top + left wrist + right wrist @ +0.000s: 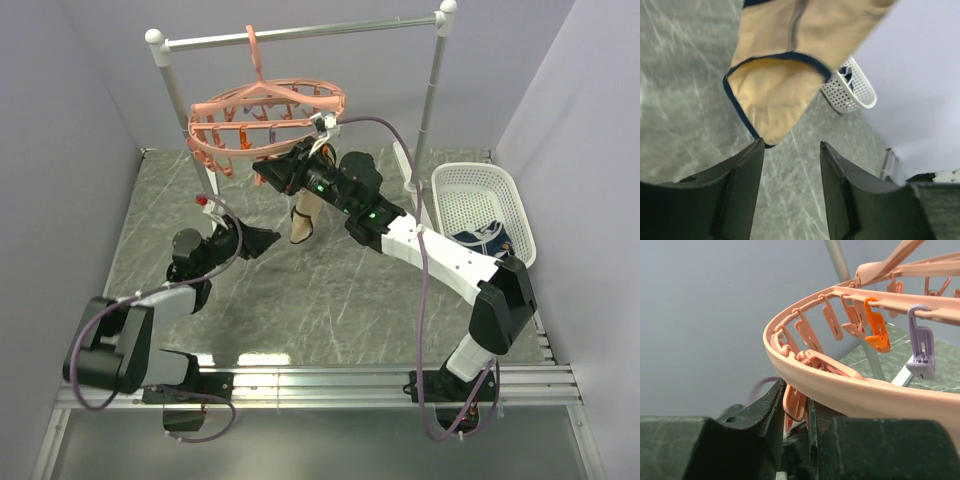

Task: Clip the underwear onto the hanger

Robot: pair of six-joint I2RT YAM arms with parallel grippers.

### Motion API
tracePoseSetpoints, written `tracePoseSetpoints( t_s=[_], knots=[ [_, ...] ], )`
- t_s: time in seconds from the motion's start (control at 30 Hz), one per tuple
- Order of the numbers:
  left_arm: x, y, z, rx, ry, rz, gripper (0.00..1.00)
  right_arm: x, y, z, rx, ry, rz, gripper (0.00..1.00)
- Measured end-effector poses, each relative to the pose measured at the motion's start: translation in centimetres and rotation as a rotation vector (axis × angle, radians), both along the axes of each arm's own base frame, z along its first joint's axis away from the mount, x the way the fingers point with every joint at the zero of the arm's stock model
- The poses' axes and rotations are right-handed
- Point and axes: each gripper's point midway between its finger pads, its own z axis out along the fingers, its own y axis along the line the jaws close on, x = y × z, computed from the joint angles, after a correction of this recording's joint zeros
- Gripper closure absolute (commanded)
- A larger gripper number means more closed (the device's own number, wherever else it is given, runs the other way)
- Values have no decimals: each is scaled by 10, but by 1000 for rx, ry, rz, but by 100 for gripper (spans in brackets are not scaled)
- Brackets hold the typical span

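Observation:
The beige underwear with navy trim hangs down from under the salmon-pink round hanger, clear of the table. In the left wrist view the underwear hangs just beyond my left gripper, which is open with only table between its fingers. That left gripper sits low, just left of the garment. My right gripper reaches up to the ring's near edge. There its jaws close around a pink clip dangling under the hanger ring. Where the fabric meets the clip is hidden.
The hanger hooks on a silver-and-white rack with a horizontal bar and two posts. A white perforated basket holding more clothes stands at the right, seen also as the basket in the left wrist view. Walls enclose three sides.

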Motion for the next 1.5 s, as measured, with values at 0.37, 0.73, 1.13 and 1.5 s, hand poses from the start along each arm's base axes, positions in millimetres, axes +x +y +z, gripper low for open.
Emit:
tracePoseSetpoints(
  t_s=[0.37,0.73,1.13,1.5],
  knots=[
    [41,-10,-24,-235,272,2,26,-16,-16,25,15,-55,87,100],
    [87,-58,-41,-320,349,-7,8,-10,-31,20,-5,-37,136,100],
    [138,-72,-71,-378,403,90,3,-15,-31,13,-31,-25,177,100],
    [157,-69,-75,-419,410,145,5,-15,-33,9,-48,-19,190,100]
  ],
)
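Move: The underwear hangs about 8 cm ahead of the left hand and 10 cm to its right, its middle some 6 cm higher; the clip it hangs from is roughly 12 cm ahead, 13 cm right and 19 cm up. The right gripper with its pinched clip is about 6 cm ahead and 21 cm above, neither left nor right. From the right hand the underwear lies about 1 cm ahead, 10 cm right and 15 cm down, the hanger ring's middle some 15 cm straight ahead and 5 cm up. The left hand swings low past the left side of the hanging underwear, about 16 cm forward, with some 7 cm to the right and as much down along the way, rolling its left side down by roughly 30 degrees as its half-open fingers spread nearly all the way, the cloth ending up close off to the right finger's side. Meanwhile the right hand keeps its pinch on the clip at the near rim and draws it 3 to 4 cm to the right and slightly back, rising a little before sinking again and turning some 10 degrees counter-clockwise. ##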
